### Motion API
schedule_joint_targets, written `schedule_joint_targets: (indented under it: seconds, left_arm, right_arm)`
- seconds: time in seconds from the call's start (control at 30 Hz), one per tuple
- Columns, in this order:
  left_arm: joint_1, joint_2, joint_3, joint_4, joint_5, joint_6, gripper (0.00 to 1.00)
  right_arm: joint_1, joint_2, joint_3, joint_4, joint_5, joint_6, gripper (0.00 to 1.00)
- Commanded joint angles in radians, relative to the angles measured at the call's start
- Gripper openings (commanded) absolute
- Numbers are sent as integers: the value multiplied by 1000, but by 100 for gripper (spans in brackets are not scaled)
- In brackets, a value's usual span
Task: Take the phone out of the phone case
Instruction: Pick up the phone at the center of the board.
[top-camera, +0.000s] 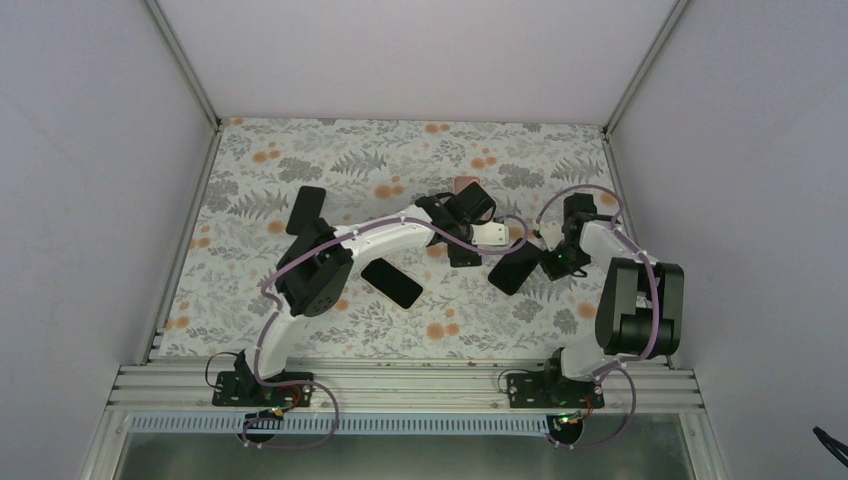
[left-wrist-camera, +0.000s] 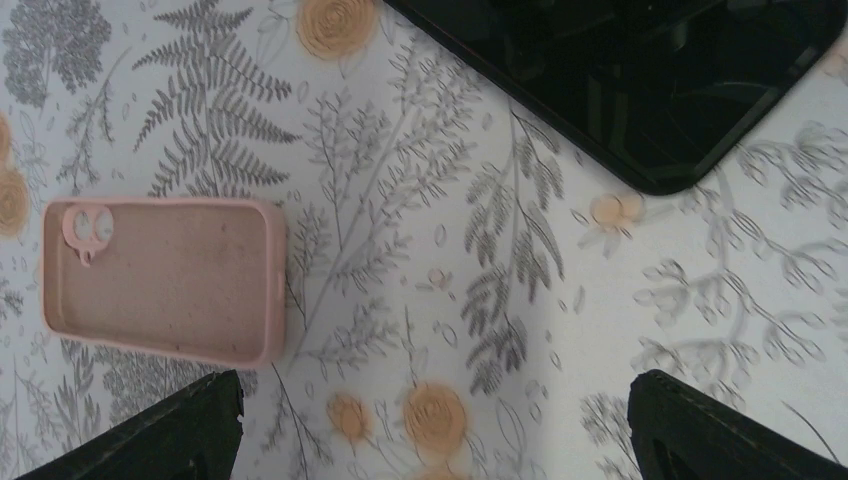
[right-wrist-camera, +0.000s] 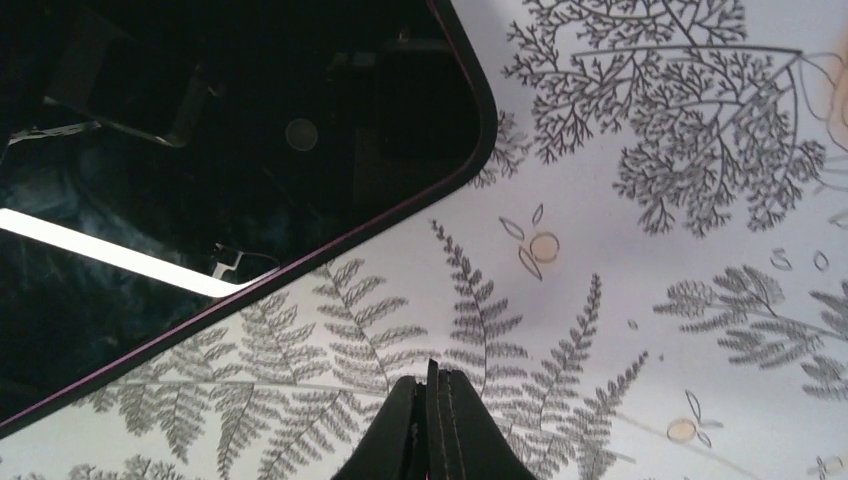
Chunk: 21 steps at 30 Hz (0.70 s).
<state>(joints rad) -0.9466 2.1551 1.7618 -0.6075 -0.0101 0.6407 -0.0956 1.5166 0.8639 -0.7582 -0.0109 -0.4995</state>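
A pink phone case (left-wrist-camera: 165, 280) lies empty on the floral cloth, hollow side up, its camera cut-out at the left end; from above only its far end (top-camera: 466, 184) peeks out behind my left gripper (top-camera: 468, 207). In the left wrist view the left gripper (left-wrist-camera: 435, 430) stands open, with bare cloth between its fingers and the case just beyond its left finger (left-wrist-camera: 170, 435). A black phone (right-wrist-camera: 230, 150) lies screen up, also seen in the overhead view (top-camera: 515, 268) and the left wrist view (left-wrist-camera: 640, 80). My right gripper (right-wrist-camera: 435, 420) is shut on nothing, just off that phone's long edge.
Two more black slabs lie on the cloth, one at the centre left (top-camera: 392, 283) and one further back on the left (top-camera: 306, 210). White walls close off the table's back and sides.
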Motion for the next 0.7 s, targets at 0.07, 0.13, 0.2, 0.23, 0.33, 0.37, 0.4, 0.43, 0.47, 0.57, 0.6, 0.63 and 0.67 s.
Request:
schedule_joint_targets:
  seconds: [0.07, 0.13, 0.2, 0.23, 0.33, 0.37, 0.4, 0.43, 0.47, 0.57, 0.6, 0.63, 0.67]
  left_arm:
    - [-16, 94, 70, 26, -54, -21, 94]
    - [-20, 114, 70, 32, -63, -23, 94]
    - [-25, 123, 61, 48, -69, -23, 94]
    - [-29, 125, 52, 57, -75, -22, 94]
    - [-41, 126, 20, 100, -100, -23, 94]
    - [-44, 126, 11, 118, -110, -28, 94]
    - [-46, 125, 0, 135, -115, -37, 94]
    - [-48, 124, -11, 158, -121, -46, 94]
    - [-52, 125, -20, 177, -131, -53, 94]
    - [-67, 127, -54, 225, -148, -64, 95]
    - [-74, 129, -59, 232, -149, -64, 94]
    - [-85, 134, -57, 232, -149, -67, 94]
    - [-93, 137, -55, 224, -147, -70, 94]
  right_arm:
    - [-29, 83, 51, 49, -71, -57, 4]
    - [-35, 112, 66, 54, -90, -59, 4]
    - [-38, 137, 84, 46, -120, -62, 4]
    - [-40, 138, 92, 42, -134, -63, 4]
    - [-43, 194, 113, 42, -164, -62, 4]
    - [-45, 205, 121, 41, -174, -61, 4]
    - [-46, 216, 130, 39, -187, -61, 4]
    - [-48, 228, 139, 36, -196, -60, 4]
    - [-50, 241, 151, 34, -202, -57, 4]
    - [-55, 270, 192, 28, -221, -49, 4]
    - [-56, 280, 202, 22, -230, -50, 4]
    - [-57, 291, 217, 17, -237, -50, 4]
    - [-57, 307, 231, 12, -245, -48, 4]
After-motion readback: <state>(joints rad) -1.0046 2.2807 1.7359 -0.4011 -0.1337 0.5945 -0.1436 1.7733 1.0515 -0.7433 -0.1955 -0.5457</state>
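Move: The phone in the black case lies about 16 cm to the right of my left hand, 2 cm nearer my base and some 8 cm lower. The empty pink case is about 17 cm ahead of that hand and 6 cm to its right. The cream-edged phone is about 15 cm to its left and 7 cm back. From my right hand the black-cased phone is about 10 cm to the left, 1 cm ahead and 3 cm below. I slide my right hand, fingers shut, about 5 cm forward and 2 cm down along the near-right side of the black-cased phone to its far right corner, rolling some 10 degrees so the tips swing left towards it. I sink my open left hand about 5 cm towards the table, then take it 3 cm right, towards the phone's left side. ##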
